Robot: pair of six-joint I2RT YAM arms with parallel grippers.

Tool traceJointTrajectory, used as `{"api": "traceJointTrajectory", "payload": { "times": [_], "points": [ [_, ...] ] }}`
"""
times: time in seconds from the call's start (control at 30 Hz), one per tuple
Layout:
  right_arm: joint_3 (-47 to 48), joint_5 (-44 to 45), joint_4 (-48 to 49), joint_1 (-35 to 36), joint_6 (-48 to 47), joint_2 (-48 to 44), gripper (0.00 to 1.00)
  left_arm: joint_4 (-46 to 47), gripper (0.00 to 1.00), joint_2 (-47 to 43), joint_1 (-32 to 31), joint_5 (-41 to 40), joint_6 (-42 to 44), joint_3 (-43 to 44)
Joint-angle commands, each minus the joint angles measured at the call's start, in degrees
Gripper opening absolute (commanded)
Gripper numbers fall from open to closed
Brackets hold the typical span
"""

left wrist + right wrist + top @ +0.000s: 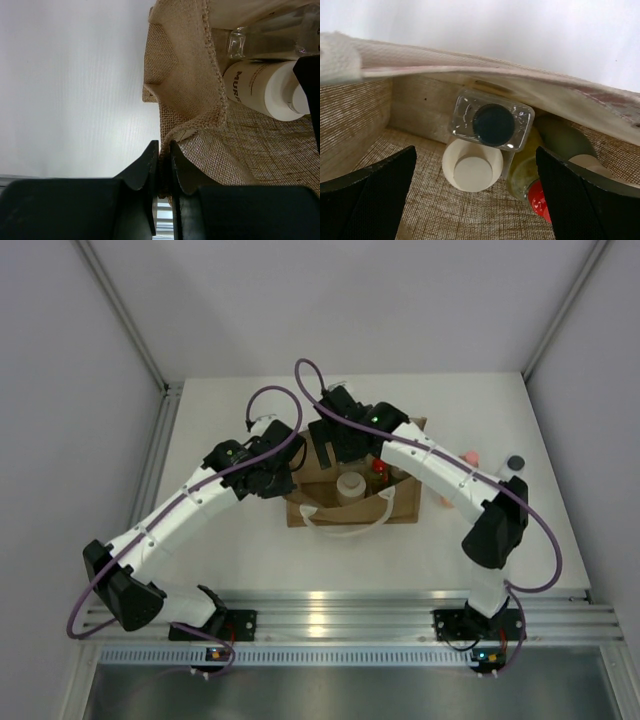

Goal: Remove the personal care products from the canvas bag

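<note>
The canvas bag (pixel 402 508) lies in the middle of the table, its mouth held open. My left gripper (pixel 164 150) is shut on the bag's left rim (pixel 192 75). My right gripper (pixel 475 187) is open inside the bag, above the bottles. Between its fingers stand the clear square bottle with a dark cap (pixel 492 124), the cream cylinder (pixel 472 170) and the yellow bottle with a red cap (pixel 532 187). The left wrist view shows the clear bottle (pixel 272 35) and the cream cylinder (pixel 262 89) too. The orange bottle with a pink cap (pixel 466 458) and the white bottle (pixel 515 462) with a dark cap stand on the table to the right of the bag.
One of the bag's white loop handles (pixel 345 527) hangs in front of it; the other is at its back, by my right gripper. The right arm's forearm (pixel 440 468) crosses over the bag's right side. Metal rails (pixel 330 612) run along the near edge, and grey walls close in the table on both sides.
</note>
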Motion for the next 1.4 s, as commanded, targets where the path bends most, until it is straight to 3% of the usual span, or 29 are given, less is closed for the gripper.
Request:
{"api": "traceJointTrajectory", "payload": {
  "times": [0.0, 0.57, 0.9, 1.03, 1.07, 1.3, 1.33, 1.37],
  "points": [
    [0.2, 3.2, -1.5, -1.2, 1.6, 0.4, 1.00, 0.1, 0.00, -0.3, -0.1, 0.5, 0.0, -0.5],
    [-1.5, -1.8, 3.9, -5.0, 5.0, 5.9, 0.95, 0.0, 0.00, 0.3, -0.1, 0.3, 1.9, 0.6],
    [-4.6, 1.7, 4.7, -4.2, 9.5, 5.8, 0.88, 0.0, 0.00, 0.5, -0.1, 0.1, 1.9, 0.5],
    [-4.1, 1.8, 5.2, -4.1, 9.4, 6.2, 0.68, 0.1, 0.00, 0.6, -0.1, 0.3, 1.8, 0.2],
    [-3.8, 1.8, 5.2, -4.2, 9.4, 6.2, 0.58, 0.1, 0.00, 0.6, -0.1, 0.2, 1.9, 0.2],
    [-0.9, 3.5, 5.2, -3.6, 8.4, 4.4, 0.16, 0.1, 0.00, 0.1, -0.1, -0.2, 2.1, -0.1],
    [-0.5, 3.6, 5.2, -3.4, 7.6, 4.1, 0.00, 0.1, 0.00, 0.0, -0.1, -0.2, 2.0, -0.2],
    [-0.1, 4.0, 5.2, -3.3, 7.3, 4.0, 0.00, 0.1, 0.00, 0.1, -0.1, -0.2, 2.0, -0.3]
  ]
}}
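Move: The clear bottle with the dark cap stands in the bag about 4 cm ahead of the open right hand, 2 cm to its right and 9 cm below. The white bottle is about 5 cm nearer the base than the clear one and level with it sideways; the red-capped bottle is some 3 cm nearer and 6 cm to its right. From the left hand, still pinching the bag's left rim, the clear bottle lies about 6 cm ahead, 13 right and 6 below. The right hand sinks some 6 cm and eases about 3 forward, then pinches the clear bottle across its sides. ##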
